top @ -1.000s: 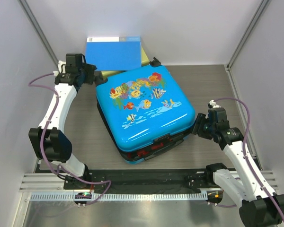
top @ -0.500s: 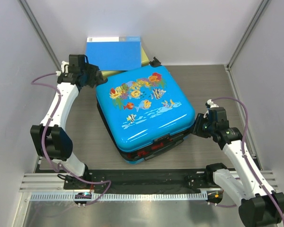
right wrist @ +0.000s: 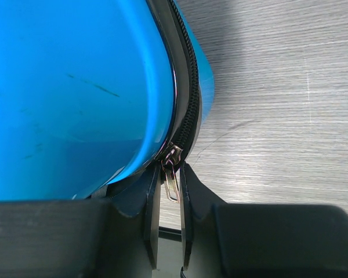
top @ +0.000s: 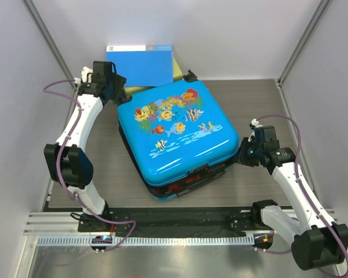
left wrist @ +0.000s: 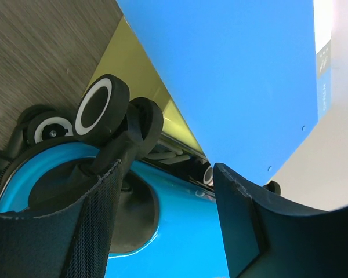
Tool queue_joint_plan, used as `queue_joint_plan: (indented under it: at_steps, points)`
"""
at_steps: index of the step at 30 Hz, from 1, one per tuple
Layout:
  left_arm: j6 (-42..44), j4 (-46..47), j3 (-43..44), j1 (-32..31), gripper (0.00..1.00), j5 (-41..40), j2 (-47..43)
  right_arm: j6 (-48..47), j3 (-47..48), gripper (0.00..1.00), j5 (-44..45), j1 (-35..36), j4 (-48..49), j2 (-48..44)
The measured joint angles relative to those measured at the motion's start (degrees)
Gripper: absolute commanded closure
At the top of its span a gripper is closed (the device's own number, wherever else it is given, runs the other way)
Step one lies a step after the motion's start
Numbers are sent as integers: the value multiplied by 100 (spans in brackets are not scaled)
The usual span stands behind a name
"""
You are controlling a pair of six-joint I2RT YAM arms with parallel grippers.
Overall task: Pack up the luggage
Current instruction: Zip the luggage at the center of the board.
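Observation:
The luggage point(top: 177, 130), a bright-blue hard-shell suitcase with a fish-and-coral print, lies flat and closed in the middle of the table. My left gripper point(top: 117, 92) hangs open at its far-left corner; in the left wrist view the open gripper point(left wrist: 165, 174) hovers over the blue shell point(left wrist: 180, 231) beside the black wheels point(left wrist: 101, 107). My right gripper point(top: 242, 156) is at the suitcase's right edge. In the right wrist view the gripper point(right wrist: 169, 168) has its jaws narrowed around the metal zipper pull point(right wrist: 173, 185), a thin gap still showing beside it.
A flat plain blue folder point(top: 140, 63) lies on a yellow-green box point(top: 178, 69) behind the suitcase, close to my left gripper. White walls close in the back and both sides. Bare wood-grain table point(top: 261, 104) shows right of the suitcase.
My left gripper has opened wider and shifted slightly right toward the suitcase's back corner. My right gripper's jaws have narrowed around the zipper pull.

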Motion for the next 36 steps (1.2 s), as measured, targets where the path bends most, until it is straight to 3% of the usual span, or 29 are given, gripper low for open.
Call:
queue_joint_plan:
  at_steps: [15,24,33,36]
  points:
    - [570,-387,133,-234,33,-863,101,-79,85,93,-24,-4,-90,24]
    - [739,-866,66,-280,36,-855,109,-83,85,94,-24,-4,-90,26]
    - [817,-789,37,-205,73,-772,133,-105,109,96,-33,-4,-125,24]
    - [852,-710,33,-166,90,-833,85,-98,114,98,-33,-4,-142,15]
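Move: Just beneath the left fingers sits the upper caster mount at the luggage's far-left corner, about 1 cm back, 2 cm left and 5 cm down. The blue board lies some 8 cm ahead and 6 cm right, 3 cm lower; the lid's other far wheel some 5 cm ahead and 18 cm right, 5 cm lower. The right hand already has the zip pull between its fingertips; from it the carry handle is about 11 cm left, 6 cm back, level. Rolling some 10 degrees with its left side rising and tipping a little further down, the left hand sinks about 3 cm and draws back 2 cm with a little leftward shift, down to the caster mount, then brings its wide-open fingers nearly together there; whether they grip cannot be seen. The right hand stays put and keeps pinching the zip pull at the near-right corner. ##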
